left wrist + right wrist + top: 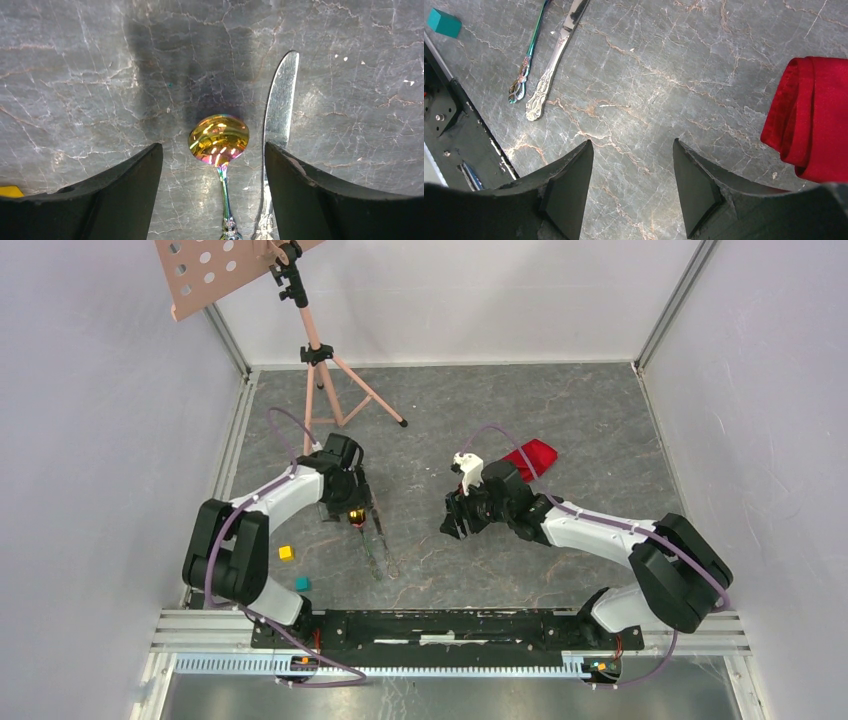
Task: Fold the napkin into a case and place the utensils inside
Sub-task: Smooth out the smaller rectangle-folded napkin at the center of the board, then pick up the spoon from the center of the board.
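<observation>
The napkin [530,458] is a bright red cloth folded into a narrow bundle on the marble table, just beyond my right arm. In the right wrist view the napkin [814,125] lies to the right of the fingers. The utensils lie side by side. They are a spoon [218,139] with a gold bowl and a silver knife [280,100]. My left gripper [214,146] hangs open over the spoon, a finger on each side, touching nothing. From above, the spoon [354,517] shows under the left gripper [350,508]. My right gripper [632,142] is open and empty over bare table.
A yellow block [286,553] and a teal block [302,583] sit near the left arm's base. A pink tripod stand [320,370] with a perforated board rises at the back left. The black base rail [440,625] runs along the near edge. Grey walls enclose the table.
</observation>
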Motion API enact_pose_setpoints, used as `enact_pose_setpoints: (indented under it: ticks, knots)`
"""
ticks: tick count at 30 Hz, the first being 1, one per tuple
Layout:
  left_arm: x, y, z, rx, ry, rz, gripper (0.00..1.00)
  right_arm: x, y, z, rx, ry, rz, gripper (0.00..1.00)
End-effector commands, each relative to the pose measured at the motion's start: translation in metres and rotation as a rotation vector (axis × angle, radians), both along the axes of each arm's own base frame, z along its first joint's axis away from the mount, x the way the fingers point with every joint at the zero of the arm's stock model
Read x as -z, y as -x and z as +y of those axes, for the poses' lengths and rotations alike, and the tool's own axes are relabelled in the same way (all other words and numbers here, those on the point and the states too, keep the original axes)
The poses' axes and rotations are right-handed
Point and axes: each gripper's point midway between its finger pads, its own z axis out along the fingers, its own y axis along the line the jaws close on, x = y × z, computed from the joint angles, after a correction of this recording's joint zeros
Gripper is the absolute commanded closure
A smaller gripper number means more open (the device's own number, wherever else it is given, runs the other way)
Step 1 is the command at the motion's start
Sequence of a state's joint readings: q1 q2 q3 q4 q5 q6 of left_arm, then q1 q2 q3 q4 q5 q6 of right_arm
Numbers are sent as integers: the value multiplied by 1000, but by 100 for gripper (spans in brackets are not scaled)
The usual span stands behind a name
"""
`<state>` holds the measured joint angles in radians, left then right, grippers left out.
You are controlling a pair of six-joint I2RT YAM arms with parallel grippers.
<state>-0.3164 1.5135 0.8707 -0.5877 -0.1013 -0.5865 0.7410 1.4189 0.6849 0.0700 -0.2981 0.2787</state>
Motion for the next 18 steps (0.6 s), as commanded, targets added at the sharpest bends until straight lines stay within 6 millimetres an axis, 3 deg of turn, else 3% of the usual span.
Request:
enact_pose_setpoints:
  ticks: [1, 8, 14, 18]
  knots:
    - [-3, -21, -3, 75, -7, -9, 19, -13, -7, 4, -29, -33, -85, 34]
    - [16, -15, 0, -23, -29, 75, 23, -10, -6, -1, -38, -31, -99, 34]
    - [21, -7, 2, -88, -45, 138, 44, -8, -3, 0, -52, -41, -89, 34]
    - [15, -4, 6, -102, -65, 155, 52, -5, -4, 1, -55, -39, -86, 34]
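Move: The golden spoon bowl lies just under the left gripper: about 1 cm ahead, centred between its open fingers, some 2 cm below. The knife's middle is roughly 6 cm to the gripper's right and 4 cm back, the yellow block some 14 cm left and 8 cm back, both about 3 cm below. From the right gripper, the bowl is about 21 cm left, 4 cm ahead and 7 cm down. Lower the left gripper about 1.5 cm while easing it 1 cm forward, so the wide-open fingers come down astride the spoon bowl. Near the bottom stop advancing, close the fingers partway onto the bowl's two side edges, and let the wrist tip by about 5 degrees, leaving the knife blade outside the right finger. ##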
